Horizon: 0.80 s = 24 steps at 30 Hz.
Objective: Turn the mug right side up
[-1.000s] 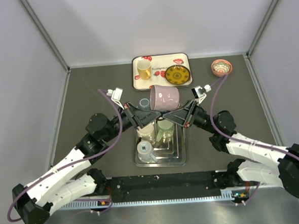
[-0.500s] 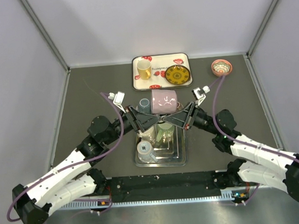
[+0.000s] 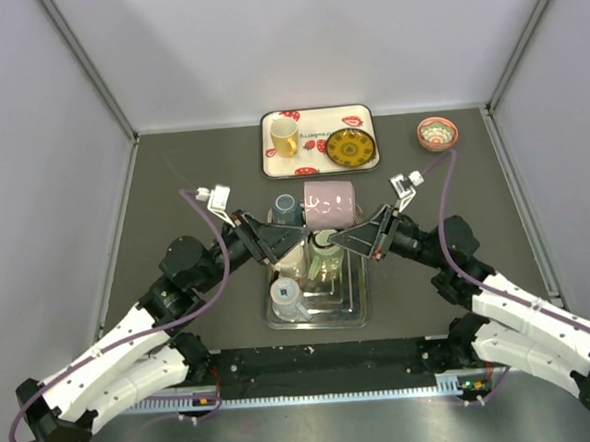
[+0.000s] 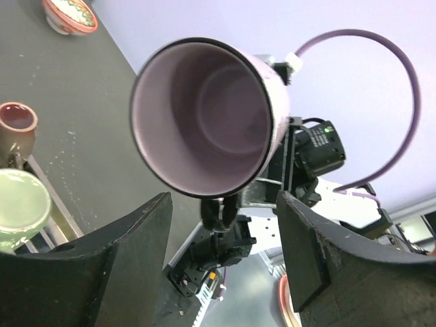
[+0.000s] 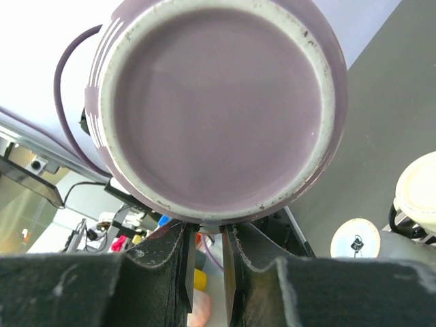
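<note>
The lilac mug (image 3: 329, 203) hangs in the air on its side, mouth toward the left arm. My right gripper (image 3: 342, 234) is shut on the mug's handle, which sits under the body. In the right wrist view the mug's base (image 5: 218, 109) fills the frame and the right gripper (image 5: 208, 235) pinches the handle stub just below it. My left gripper (image 3: 292, 237) stands open, a little apart from the mug. In the left wrist view I look into the mug's empty mouth (image 4: 211, 116), and the left gripper (image 4: 223, 204) has its fingers spread wide below the rim with nothing between them.
A metal rack (image 3: 353, 316) below the grippers holds a green cup (image 3: 326, 257), a cream cup (image 3: 287, 258) and a pale blue mug. A blue-grey cup (image 3: 285, 210) stands left of the mug. At the back are a tray (image 3: 365, 113) with a yellow mug (image 3: 284, 136) and plate (image 3: 350, 148), and a bowl (image 3: 436, 132).
My left gripper has opened, let go of the mug and drawn back a little to the left. The mug, once tilted, now lies level in the right gripper, slightly nearer the front.
</note>
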### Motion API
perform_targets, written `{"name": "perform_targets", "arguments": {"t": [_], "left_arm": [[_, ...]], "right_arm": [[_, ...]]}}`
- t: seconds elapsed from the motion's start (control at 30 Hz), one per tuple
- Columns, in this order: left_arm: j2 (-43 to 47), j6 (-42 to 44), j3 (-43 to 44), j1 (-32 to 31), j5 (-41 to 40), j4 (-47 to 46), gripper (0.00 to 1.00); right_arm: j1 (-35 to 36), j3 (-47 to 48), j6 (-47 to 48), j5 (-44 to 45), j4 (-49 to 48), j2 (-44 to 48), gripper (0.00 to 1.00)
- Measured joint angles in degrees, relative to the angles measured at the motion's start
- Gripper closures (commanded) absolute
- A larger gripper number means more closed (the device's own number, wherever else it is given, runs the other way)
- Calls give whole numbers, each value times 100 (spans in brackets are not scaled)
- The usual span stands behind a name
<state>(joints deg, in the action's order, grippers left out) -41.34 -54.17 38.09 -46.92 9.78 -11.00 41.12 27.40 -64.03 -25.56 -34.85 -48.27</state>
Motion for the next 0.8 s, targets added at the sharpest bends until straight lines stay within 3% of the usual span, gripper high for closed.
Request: {"name": "perform_targets", "arguments": {"t": [0.2, 0.47, 0.8], "left_arm": [[90, 168, 0, 0, -323, 332, 31], [352, 452, -13, 0, -905, 1054, 31], [826, 861, 72, 2, -2461, 2538, 31]], "right_arm": [[0, 317, 509, 4, 1091, 592, 100], [-2, 1231, 1714, 195, 3602, 1187, 100], [516, 2186, 3287, 1788, 7138, 914, 100]]}}
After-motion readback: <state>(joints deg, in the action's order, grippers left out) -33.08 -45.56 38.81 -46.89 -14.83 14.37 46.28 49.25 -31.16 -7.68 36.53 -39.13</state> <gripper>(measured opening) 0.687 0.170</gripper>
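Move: The right hand already has the mauve mug by its handle, lying on its side, its middle some 5 cm ahead of that hand and 3 cm higher. The free near-right spot on the steel tray is straight beneath this hand, roughly 27 cm down. From that spot the green mug stands about 8 cm ahead, the white mug some 11 cm left. For the left hand the free spot is about 7 cm right and 30 cm below; the mauve mug is 6 cm right, 4 cm ahead, level. Rightward with a slight rise, then steeply down, the right hand draws the mauve mug out of the left hand's reach, about 7 cm right and 7 cm down in all. It rolls some 45 degrees so its fingers tip down, keeping the pinch on the handle. The left hand, already open and free of the mug, backs away left and down with a little forward, swinging counter-clockwise. ##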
